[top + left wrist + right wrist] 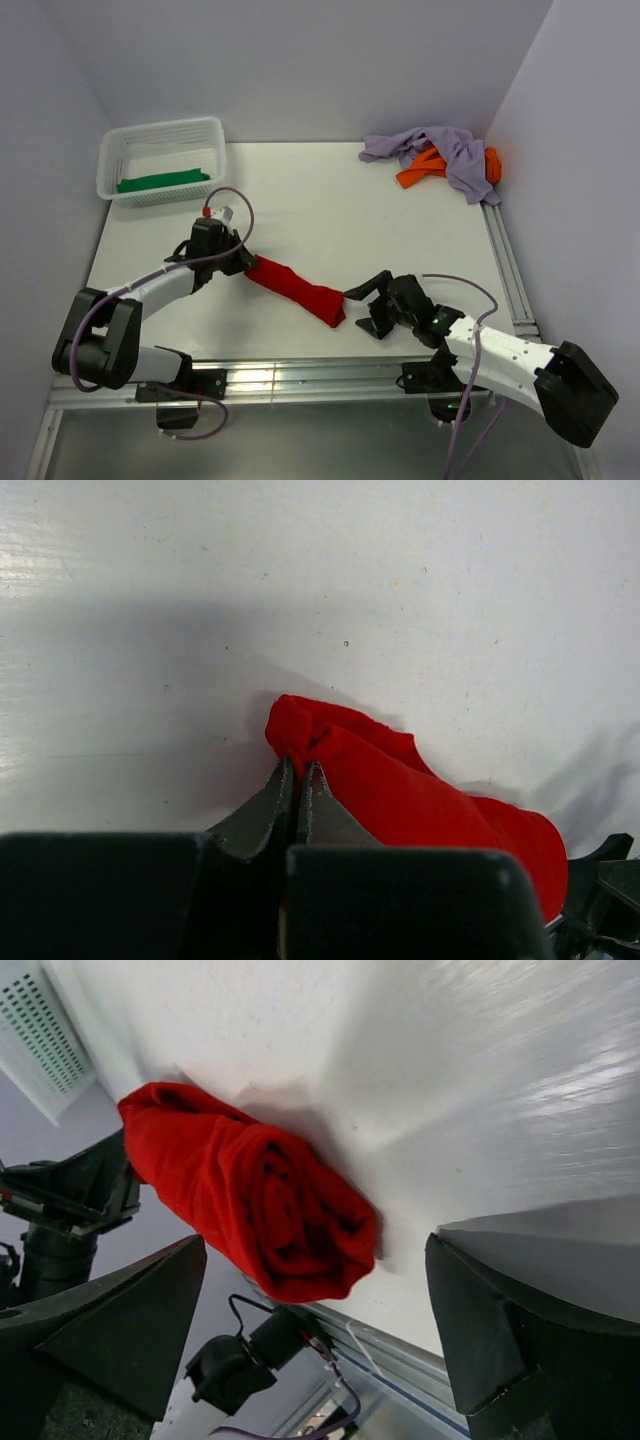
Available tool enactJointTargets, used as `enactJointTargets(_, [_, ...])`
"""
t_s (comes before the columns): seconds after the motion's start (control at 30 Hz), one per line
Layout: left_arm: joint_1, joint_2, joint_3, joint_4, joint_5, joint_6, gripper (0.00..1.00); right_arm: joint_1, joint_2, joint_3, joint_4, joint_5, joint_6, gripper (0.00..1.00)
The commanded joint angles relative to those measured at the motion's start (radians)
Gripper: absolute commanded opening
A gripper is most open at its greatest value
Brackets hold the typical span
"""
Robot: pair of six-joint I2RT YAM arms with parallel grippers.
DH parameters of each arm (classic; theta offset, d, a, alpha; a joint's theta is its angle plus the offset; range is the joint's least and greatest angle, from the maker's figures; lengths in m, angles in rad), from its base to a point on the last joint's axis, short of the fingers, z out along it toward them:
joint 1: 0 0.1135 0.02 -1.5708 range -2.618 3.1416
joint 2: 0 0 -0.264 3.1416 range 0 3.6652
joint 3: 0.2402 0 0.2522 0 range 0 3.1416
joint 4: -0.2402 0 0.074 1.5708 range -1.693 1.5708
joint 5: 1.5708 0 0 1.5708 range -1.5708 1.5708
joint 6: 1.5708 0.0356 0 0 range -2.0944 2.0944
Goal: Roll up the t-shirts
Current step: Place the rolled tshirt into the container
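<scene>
A rolled red t-shirt [296, 288] lies slantwise on the white table near the front. My left gripper [243, 262] is shut on its left end; in the left wrist view the fingertips [283, 777] pinch a fold of the red cloth [400, 790]. My right gripper [365, 305] is open just right of the roll's other end, not touching it; the right wrist view shows the roll's spiral end [290, 1220] ahead of the spread fingers [130, 1310]. A green tee [163, 181] lies in the basket. Lavender [440, 148] and orange [425, 168] tees are heaped at the back right.
A white lattice basket [160, 150] stands at the back left. A metal rail [505, 260] runs along the table's right edge and another [300, 375] along the front edge. Lilac walls enclose the table on three sides.
</scene>
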Motion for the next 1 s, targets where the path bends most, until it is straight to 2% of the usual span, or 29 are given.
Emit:
enactJointTargets(0.0, [-0.007,0.004,0.021,0.01,-0.007,0.002,0.0,0.039,0.054,-0.004,0.157,0.073,0.066,0.96])
enactJointTargets(0.17, [-0.007,0.016,0.03,0.002,-0.009,0.005,0.0,0.099,0.13,0.036,0.16,0.111,0.087,0.96])
enactJointTargets(0.3, [-0.007,0.021,0.037,-0.003,-0.01,0.005,0.0,0.153,0.145,0.075,0.073,0.163,0.125,0.96])
enactJointTargets(0.5, [-0.006,0.025,0.034,0.002,-0.003,-0.001,0.0,0.205,0.191,0.036,0.143,0.223,0.222,0.92])
enactJointTargets(0.77, [-0.006,0.05,0.057,-0.018,0.008,0.006,0.0,0.211,0.3,0.005,0.269,0.234,0.248,0.75])
enactJointTargets(0.87, [-0.007,0.055,0.064,-0.018,0.009,0.008,0.0,0.211,0.335,0.005,0.301,0.232,0.248,0.64])
enactJointTargets(0.9, [-0.007,0.052,0.063,-0.018,0.009,0.008,0.0,0.211,0.349,0.006,0.315,0.234,0.248,0.55])
enactJointTargets(0.97, [-0.006,0.051,0.064,-0.02,0.013,0.008,0.0,0.21,0.361,0.014,0.32,0.235,0.239,0.43])
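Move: The rolled tshirt slants out from the right hand, its middle about 15 cm to the left and 5 cm ahead, roughly level; its free end is only some 7 cm left. The left gripper, still pinching the other end, stands about 27 cm left and 11 cm ahead. From the left hand, the container lies about 29 cm ahead and 25 cm left, with the green roll inside, some 23 cm ahead and 25 cm left. Leftward, nearly level at first, the right hand slides its wide-open fingers about 4 cm to straddle the rolled tshirt's free end. It then sinks almost 2 cm as the fingers close to roughly half, coming up against the sides of that end. The left hand keeps its pinch on the other end, staying nearly in place. ##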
